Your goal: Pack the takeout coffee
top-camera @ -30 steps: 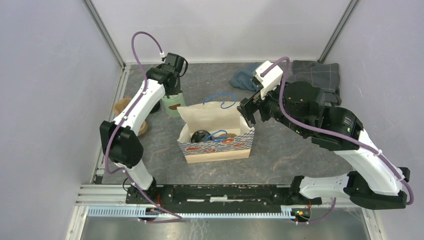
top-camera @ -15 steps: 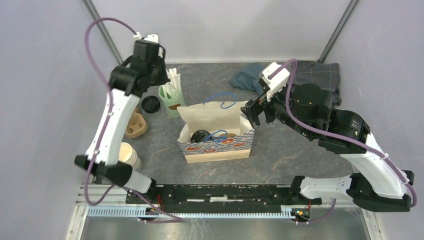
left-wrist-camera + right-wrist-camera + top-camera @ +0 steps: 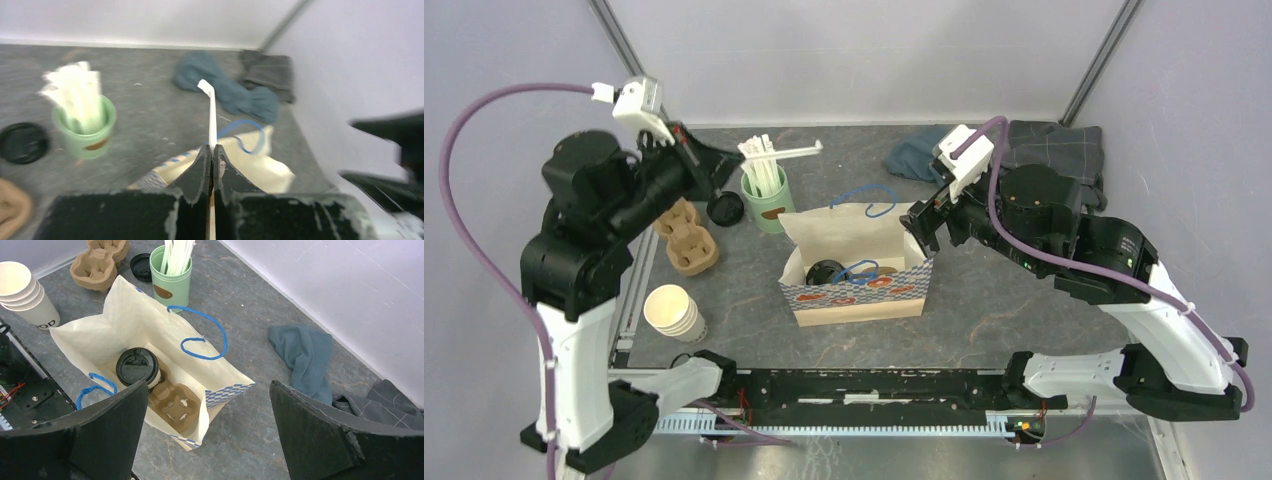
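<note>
The takeout coffee (image 3: 137, 366), a white cup with a black lid, stands in a brown cardboard carrier (image 3: 176, 404) inside the open paper bag (image 3: 131, 322) with blue handles. From above, only its lid (image 3: 824, 272) shows in the bag (image 3: 849, 235). My left gripper (image 3: 727, 167) hangs above the back left of the table, shut on one white stick (image 3: 782, 153) that points right over the mint-green mug (image 3: 766, 203). In the left wrist view the stick (image 3: 212, 117) runs out from between the pressed fingertips (image 3: 213, 149). My right gripper (image 3: 921, 228) hovers wide open over the bag's right end (image 3: 208, 386).
A loose black lid (image 3: 724, 208) lies left of the mug. Brown cardboard carriers (image 3: 686, 240) and a stack of lidless paper cups (image 3: 674, 312) sit at the left. A blue cloth (image 3: 914, 155) and a grey folded cloth (image 3: 1056, 145) lie at the back right.
My left arm has lifted up and back to the left from the mug, pulling one white stick out with it. The right arm has barely shifted.
</note>
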### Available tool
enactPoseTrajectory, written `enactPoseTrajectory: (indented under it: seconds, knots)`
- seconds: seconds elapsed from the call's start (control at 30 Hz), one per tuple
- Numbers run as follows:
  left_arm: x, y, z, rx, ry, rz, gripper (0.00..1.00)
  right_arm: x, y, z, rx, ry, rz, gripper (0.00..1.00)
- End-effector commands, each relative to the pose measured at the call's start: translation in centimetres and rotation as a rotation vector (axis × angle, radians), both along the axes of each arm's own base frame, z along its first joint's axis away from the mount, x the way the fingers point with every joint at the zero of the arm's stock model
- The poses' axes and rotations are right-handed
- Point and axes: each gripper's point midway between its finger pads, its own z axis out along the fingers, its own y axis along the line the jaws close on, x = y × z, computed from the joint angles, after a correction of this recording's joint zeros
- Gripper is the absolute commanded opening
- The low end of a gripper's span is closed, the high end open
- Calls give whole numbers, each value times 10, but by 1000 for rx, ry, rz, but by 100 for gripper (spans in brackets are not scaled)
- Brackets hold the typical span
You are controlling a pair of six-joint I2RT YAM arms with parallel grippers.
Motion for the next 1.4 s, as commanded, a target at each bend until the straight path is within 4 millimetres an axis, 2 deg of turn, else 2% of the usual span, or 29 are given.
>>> enactPoseTrajectory:
  seconds: [0.0, 0.03, 0.07, 0.17, 0.33, 0.47, 0.6, 0.63, 0.7, 0.8, 0.87, 0.9, 0.97, 1.2, 1.27, 1.37]
  knots:
    - [-65, -55, 28, -214, -108, -408, 2, -2, -9, 32, 109, -65, -14, 98]
    - [-68, -60, 17, -234, -85, -440, 2, -2, -11, 37, 133, -76, -18, 98]
    - [-76, -62, 16, -253, -87, -468, 2, -2, -11, 40, 153, -86, -20, 98]
    - [-79, -69, -13, -259, -14, -518, 2, -4, -14, 47, 198, -110, -18, 98]
    - [-73, -80, -57, -219, 107, -579, 2, -8, -20, 61, 246, -136, -16, 98]
    - [-49, -85, -87, -196, 167, -550, 2, -11, -25, 66, 294, -134, -28, 98]
    - [-12, -97, -105, -239, 183, -510, 2, -12, -31, 68, 323, -144, -39, 98]
    - [-3, -98, -111, -237, 193, -487, 8, -12, -33, 69, 332, -147, -44, 98]
    - [9, -96, -118, -219, 204, -446, 36, -14, -35, 74, 346, -154, -43, 98]
    - [12, -84, -102, -171, 140, -392, 81, -17, -44, 82, 369, -168, -52, 98]
    - [12, -67, -80, -124, 66, -310, 95, -20, -51, 90, 392, -182, -57, 98]
    - [12, -58, -68, -106, 34, -268, 98, -22, -57, 96, 412, -190, -67, 98]
    - [8, -44, -45, -91, -27, -201, 100, -25, -71, 112, 455, -217, -89, 98]
    - [-36, -4, 97, -192, -496, -95, 100, -32, -122, 169, 579, -330, -201, 98]
    - [-48, 1, 123, -197, -611, -94, 100, -33, -133, 178, 607, -349, -232, 98]
    - [-59, 9, 150, -177, -715, -73, 100, -35, -140, 187, 643, -373, -239, 98]
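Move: The left hand has a white stir stick pinched, pointing out ahead of its fingers, high over the table. The open paper bag it goes to lies about 17 cm to its right, some 3 cm ahead and 38 cm below. The green cup of sticks stands about 17 cm ahead, nearly in line, and the loose black lid about 22 cm ahead and 14 cm left, both well below. From the empty right hand the bag is roughly 11 cm left, 5 cm ahead and 33 cm down. The left hand lets go of the stir stick over the bag, fingers opening from shut to wide. To get there it first pulls back about 7 cm while going right, then dips forward and down, turning nearly 30 degrees clockwise. Once open, it climbs about 25 cm, drawing back and left with its fingers tipping up. The open right hand withdraws upward about 17 cm and right, also tipping up. ##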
